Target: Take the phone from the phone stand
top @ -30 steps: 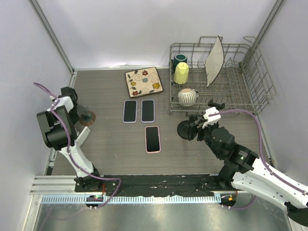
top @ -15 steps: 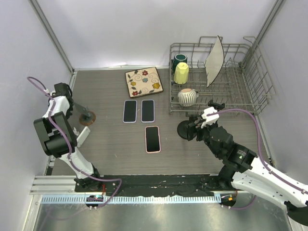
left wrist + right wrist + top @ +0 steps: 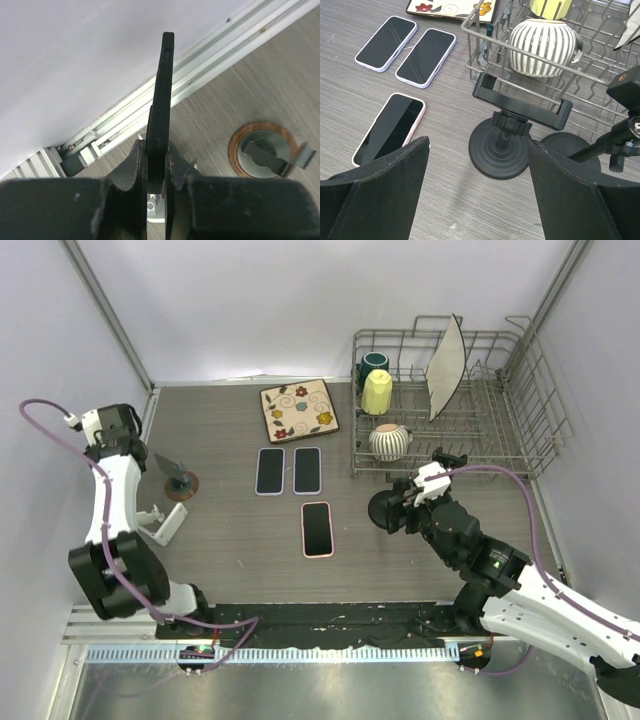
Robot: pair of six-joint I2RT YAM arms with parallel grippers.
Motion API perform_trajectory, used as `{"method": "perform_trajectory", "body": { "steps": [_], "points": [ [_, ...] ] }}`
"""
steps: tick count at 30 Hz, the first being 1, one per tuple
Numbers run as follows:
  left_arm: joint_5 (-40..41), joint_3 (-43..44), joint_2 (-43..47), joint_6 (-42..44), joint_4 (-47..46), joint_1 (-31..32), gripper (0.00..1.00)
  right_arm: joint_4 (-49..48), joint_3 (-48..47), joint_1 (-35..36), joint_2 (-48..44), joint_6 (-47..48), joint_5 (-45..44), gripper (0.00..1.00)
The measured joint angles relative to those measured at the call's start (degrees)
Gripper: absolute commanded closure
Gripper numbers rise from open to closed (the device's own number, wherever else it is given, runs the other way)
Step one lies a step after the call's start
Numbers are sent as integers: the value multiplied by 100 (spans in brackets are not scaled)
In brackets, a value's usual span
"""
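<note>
In the left wrist view a dark phone (image 3: 161, 100) stands edge-on between the fingers of my left gripper (image 3: 156, 165), which is shut on its lower end. The phone stand (image 3: 265, 150), a grey disc with a metal clip on a brown ring, sits empty on the table to the right, apart from the phone. From above, my left gripper (image 3: 128, 432) hangs by the left wall, up and left of the phone stand (image 3: 181, 483); the phone itself is hard to make out there. My right gripper (image 3: 479, 185) is open and empty in front of a black stand (image 3: 507, 145).
Three phones lie face up mid-table: two side by side (image 3: 270, 470) (image 3: 307, 470) and a pink-edged one (image 3: 317, 528). A white bracket (image 3: 163, 525) lies near the left rail. A floral mat (image 3: 299, 410) sits at the back and a dish rack (image 3: 520, 440) holding cups and a plate at the back right.
My left gripper shut on the phone at the stand, then carried it up and back-left toward the wall, leaving the stand empty. The right arm has hardly moved.
</note>
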State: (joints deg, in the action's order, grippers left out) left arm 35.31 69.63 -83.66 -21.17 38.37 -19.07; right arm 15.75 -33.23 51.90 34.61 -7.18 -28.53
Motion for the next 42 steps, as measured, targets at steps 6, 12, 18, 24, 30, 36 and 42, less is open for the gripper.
{"method": "perform_trajectory", "body": {
  "steps": [6, 12, 18, 24, 30, 36, 42],
  "points": [
    [85, -39, 1075, -48, 2, 164, 100, -31, 0, 0, 31, 22, 153, 16],
    [-39, 155, 1493, -44, 192, 522, 100, -83, -7, 0, 31, 59, 396, 16],
    [-772, 839, 1987, -142, 752, 1075, 100, -186, -184, 0, 201, 295, 890, 17],
    [-2588, 1250, 2771, -448, 1086, 1268, 100, -254, -629, 0, 660, 730, 1676, 17],
    [-4996, 1008, 3060, -717, 1185, 1388, 100, -304, -1108, 0, 1115, 1043, 2605, 17],
    [-6712, 133, 3108, -586, 1147, 1875, 100, -367, -1613, 0, 1637, 1158, 3571, 17],
    [-7248, -313, 3132, -103, 1119, 3108, 100, -133, -2286, 0, 2190, 1320, 4400, 17]
  ]
}}
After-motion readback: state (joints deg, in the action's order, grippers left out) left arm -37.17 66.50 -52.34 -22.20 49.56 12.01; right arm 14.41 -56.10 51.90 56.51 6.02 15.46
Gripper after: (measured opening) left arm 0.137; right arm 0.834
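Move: The left gripper already holds the black phone, out above the table's left edge. The red-edged phone, which it is taken towards, lies roughly 52 cm to its right and 2 cm nearer the base, 17 cm below; the left blue-edged phone is about 39 cm right and 17 cm ahead, the brown-based stand 16 cm right and 12 cm ahead. From the open right gripper, the red-edged phone lies some 19 cm left, 6 cm ahead and 21 cm down; a black stand is about 11 cm straight ahead. Lift the left gripper nearly 20 cm with the black phone still pinched, then sweep it about 36 cm to the right, swinging its fingers clockwise from leftward to rightward and letting it sink a little and draw back. Meanwhile bring the open right gripper left and up to meet the phone, turning it some 45 degrees counter-clockwise. ##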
